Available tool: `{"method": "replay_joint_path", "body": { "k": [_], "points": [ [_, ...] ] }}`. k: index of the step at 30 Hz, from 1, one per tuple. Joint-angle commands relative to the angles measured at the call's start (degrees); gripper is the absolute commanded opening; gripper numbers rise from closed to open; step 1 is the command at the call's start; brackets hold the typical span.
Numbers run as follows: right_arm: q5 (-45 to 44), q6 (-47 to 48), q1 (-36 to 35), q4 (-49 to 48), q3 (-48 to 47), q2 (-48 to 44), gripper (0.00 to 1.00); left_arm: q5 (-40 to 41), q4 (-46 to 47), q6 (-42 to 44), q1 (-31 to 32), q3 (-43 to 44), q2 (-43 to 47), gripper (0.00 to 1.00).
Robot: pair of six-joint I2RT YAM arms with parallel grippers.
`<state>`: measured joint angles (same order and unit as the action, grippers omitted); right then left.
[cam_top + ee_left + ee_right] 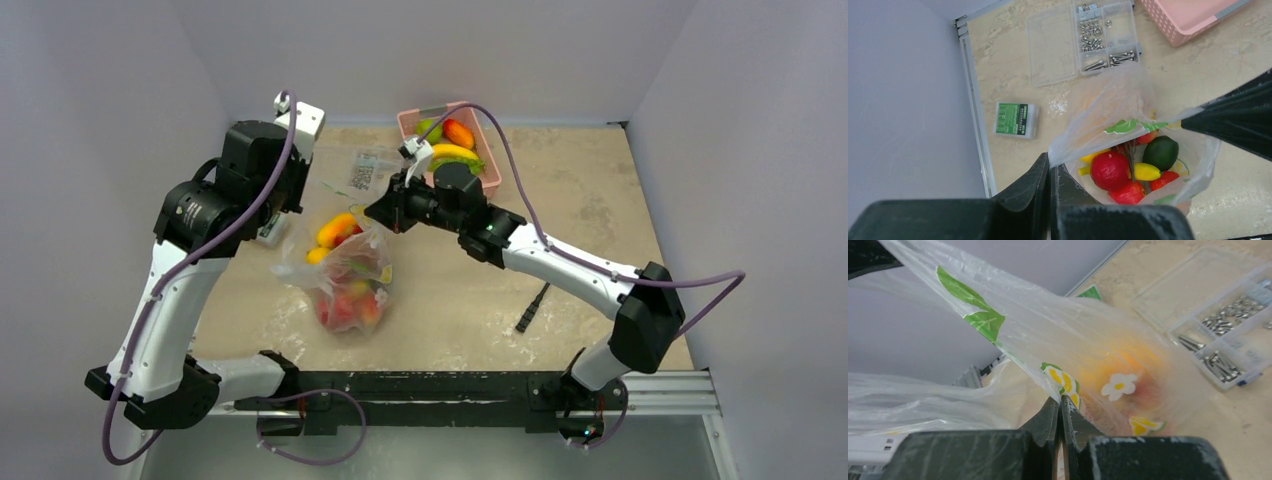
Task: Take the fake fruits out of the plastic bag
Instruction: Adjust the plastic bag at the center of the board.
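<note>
The plastic bag [350,275] stands on the left part of the table, clear with green-and-yellow prints, its mouth pulled open between both arms. My left gripper [1050,167] is shut on the bag's left rim [1108,100]. My right gripper [1060,399] is shut on the opposite rim, pinching a printed fold of film [1048,335]. Inside lie the fake fruits: a round red one [1109,170], a dark green one [1160,152], a yellow one [1146,172] and more red ones [1128,192]. From above, orange-yellow fruit [335,230] shows near the mouth.
A pink basket [405,125] at the back holds a banana and other fruit. A clear case of screws [1100,35] lies behind the bag and a small green-labelled box [1017,120] lies left of the bag. A black strip [532,308] lies at the right. Walls enclose three sides.
</note>
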<state>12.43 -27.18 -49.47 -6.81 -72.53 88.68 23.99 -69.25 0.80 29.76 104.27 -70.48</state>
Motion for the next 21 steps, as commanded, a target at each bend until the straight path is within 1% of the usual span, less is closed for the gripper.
{"method": "replay_joint_path", "body": {
  "k": [1,3,4,5,6,11,14,17,19,21],
  "points": [
    [-9.6,10.0,0.9,10.5,-4.2,1.3,0.00,1.7,-1.1,1.5,-0.8,3.0,2.6,0.00],
    [-11.4,11.5,0.8,12.1,-6.4,2.1,0.05,2.1,-0.1,1.2,-0.8,1.9,2.7,0.00],
    [-12.1,12.0,0.9,13.1,-7.6,2.4,0.11,2.2,0.3,1.3,-0.8,1.4,2.6,0.00],
    [-13.8,13.2,0.8,14.3,-8.8,2.6,0.21,2.2,0.8,1.3,-0.8,0.8,2.5,0.00],
    [-13.6,14.0,0.6,15.3,-9.9,2.6,0.28,2.7,1.3,1.0,-0.8,0.1,2.4,0.00],
    [-14.5,17.0,-1.2,17.1,-10.9,-1.6,0.56,3.9,4.1,-0.2,-0.9,-3.4,2.7,0.00],
    [-11.7,17.3,-2.7,17.2,-9.8,-5.7,0.75,3.9,4.5,-0.3,-0.9,-4.5,2.9,0.00],
    [-4.1,18.6,-5.7,12.7,-4.8,-10.9,0.96,3.8,4.8,-0.3,-1.2,-4.9,3.0,0.00],
    [-0.2,20.7,-7.7,8.4,-1.4,-14.0,0.99,3.7,4.8,-0.3,-1.6,-4.8,3.1,0.00],
    [-0.1,23.0,-11.0,8.3,-0.3,-15.1,0.99,3.2,4.9,-0.3,-2.0,-4.5,3.0,0.00]
  ]
}}
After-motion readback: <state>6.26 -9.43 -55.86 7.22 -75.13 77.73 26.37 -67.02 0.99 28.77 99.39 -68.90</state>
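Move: From the right gripper, shut on the plastic bag's right rim, the bag's fruit-filled middle lies about 4 cm left, 7 cm back and 17 cm below. The screw box is some 22 cm ahead and 2 cm left, and the pink basket about 27 cm ahead and 17 cm right, both nearly 30 cm lower. From the left gripper, shut on the opposite rim, the bag's middle is roughly 9 cm right, 6 cm back and 25 cm down. Keep the left gripper shut on its rim, almost in place, holding that side of the bag up. Ease the right gripper forward and right about 3 cm each while opening it wide to let go of the rim. Then draw it back some 8 cm and up 5 cm, clear of the bag's right side, rolling the wrist nearly 20 degrees. ##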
